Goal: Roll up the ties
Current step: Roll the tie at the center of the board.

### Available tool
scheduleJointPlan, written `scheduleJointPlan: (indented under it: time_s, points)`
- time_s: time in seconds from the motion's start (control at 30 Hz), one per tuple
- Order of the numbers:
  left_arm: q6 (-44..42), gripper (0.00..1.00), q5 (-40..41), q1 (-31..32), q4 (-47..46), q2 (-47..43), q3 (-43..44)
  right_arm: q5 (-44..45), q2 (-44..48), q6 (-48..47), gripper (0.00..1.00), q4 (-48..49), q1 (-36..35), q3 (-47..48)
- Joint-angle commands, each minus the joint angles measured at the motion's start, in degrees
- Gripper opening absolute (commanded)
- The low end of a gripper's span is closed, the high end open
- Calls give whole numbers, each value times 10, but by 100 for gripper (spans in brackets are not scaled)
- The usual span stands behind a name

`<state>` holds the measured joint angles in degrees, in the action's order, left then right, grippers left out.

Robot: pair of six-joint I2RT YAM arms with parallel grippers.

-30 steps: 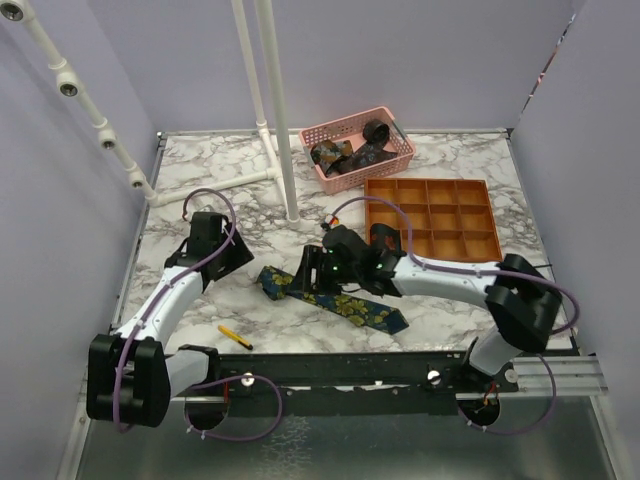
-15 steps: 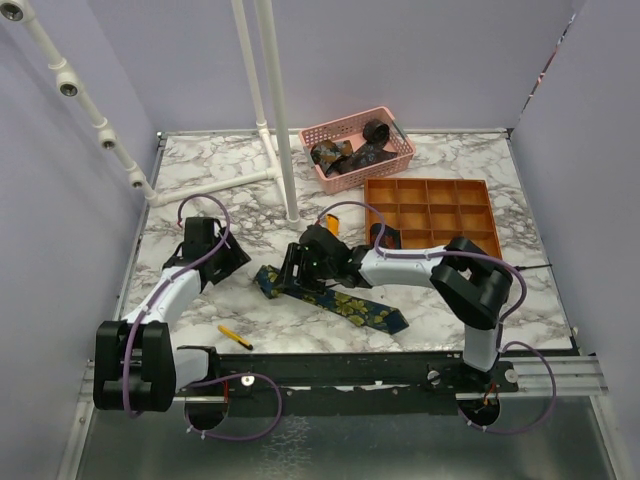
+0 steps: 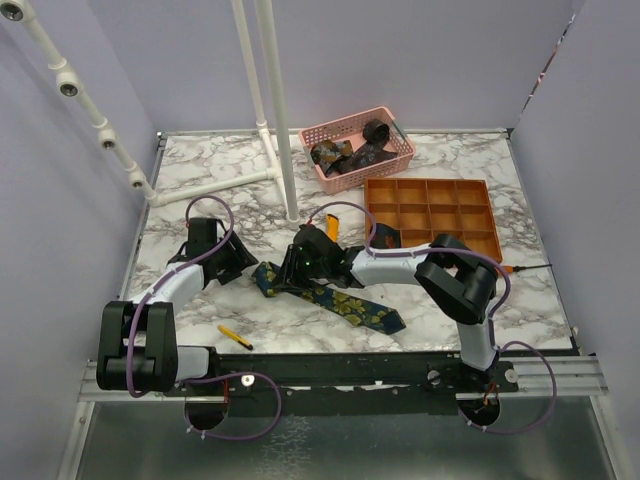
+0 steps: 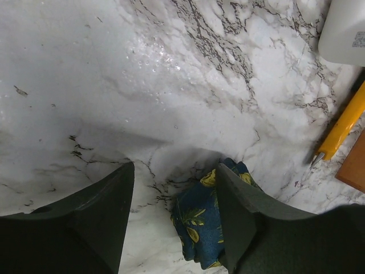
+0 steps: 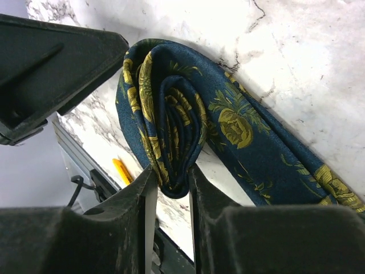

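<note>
A navy tie (image 3: 345,302) with yellow flowers lies slanting across the marble between the arms. Its left end is wound into a small coil (image 5: 165,120). My right gripper (image 5: 171,178) is shut on the coil's lower edge, one finger on each side. In the top view that gripper (image 3: 293,270) sits over the tie's left end. My left gripper (image 4: 174,166) stands open just left of it, low over the marble, with the coil (image 4: 199,220) against its right finger (image 4: 242,220). More ties (image 3: 352,152) lie in the pink basket (image 3: 395,136).
An orange compartment tray (image 3: 482,243) stands at the right, the pink basket behind it. A white pipe stand (image 3: 277,120) rises at the back left. A yellow utility knife (image 3: 235,337) lies near the front edge. A yellow-orange tool (image 4: 341,128) lies by the tray's corner.
The right arm reached left along the tie and its jaws closed on the coiled end. The left gripper moved down, beside that end, and narrowed slightly.
</note>
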<state>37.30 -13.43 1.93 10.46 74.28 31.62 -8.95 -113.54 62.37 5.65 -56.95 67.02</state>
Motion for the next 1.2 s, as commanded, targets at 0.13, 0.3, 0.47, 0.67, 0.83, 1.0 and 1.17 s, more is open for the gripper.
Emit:
scheduleJointPlan:
  time_s: [0.13,0.3,0.47,0.67,0.83,1.0,1.17]
  points:
    - [0,60,-44,-3,-21,-6,-11,-9,14,-121,13,-1,9,-7]
    - [10,60,-66,-3,-45,2,-18,-96,37,-203,10,-44,33,-37]
    - [35,59,-45,18,-90,-15,-37,-158,64,-269,9,-98,40,-65]
    - [103,59,5,116,-183,-19,-73,-228,88,-337,10,-170,40,-73]
    - [149,59,42,195,-257,-31,-107,-262,123,-380,10,-232,41,-108]
    - [175,58,85,277,-273,-74,-144,-256,183,-383,10,-264,40,-164]
    - [224,58,126,341,-300,-120,-207,-219,232,-360,10,-267,41,-195]
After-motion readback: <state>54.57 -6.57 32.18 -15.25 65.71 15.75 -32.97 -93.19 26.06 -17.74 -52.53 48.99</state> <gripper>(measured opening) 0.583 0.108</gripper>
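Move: The tie's gathered left end is already between the right fingers; they take it to the bare table near the front edge, about 12 cm back, 14 cm right and 2 cm lower. From the right hand the tie's loose end lies some 27 cm right and 9 cm back, the orange cutter 10 cm right and 13 cm ahead, the yellow pen 12 cm left and 13 cm back. The tie's left end is about 5 cm right of the left hand, 2 cm back and 2 cm below. The right fingers close further on the tie's folded end, then drag it low over the table, back towards the robot and to the right, some 18 cm in all, while the hand swings nearly 40 degrees counter-clockwise. The left hand, fingers staying open, first creeps and then sweeps about 13 cm right and finally back too, following the tie and turning its fingers somewhat clockwise. ##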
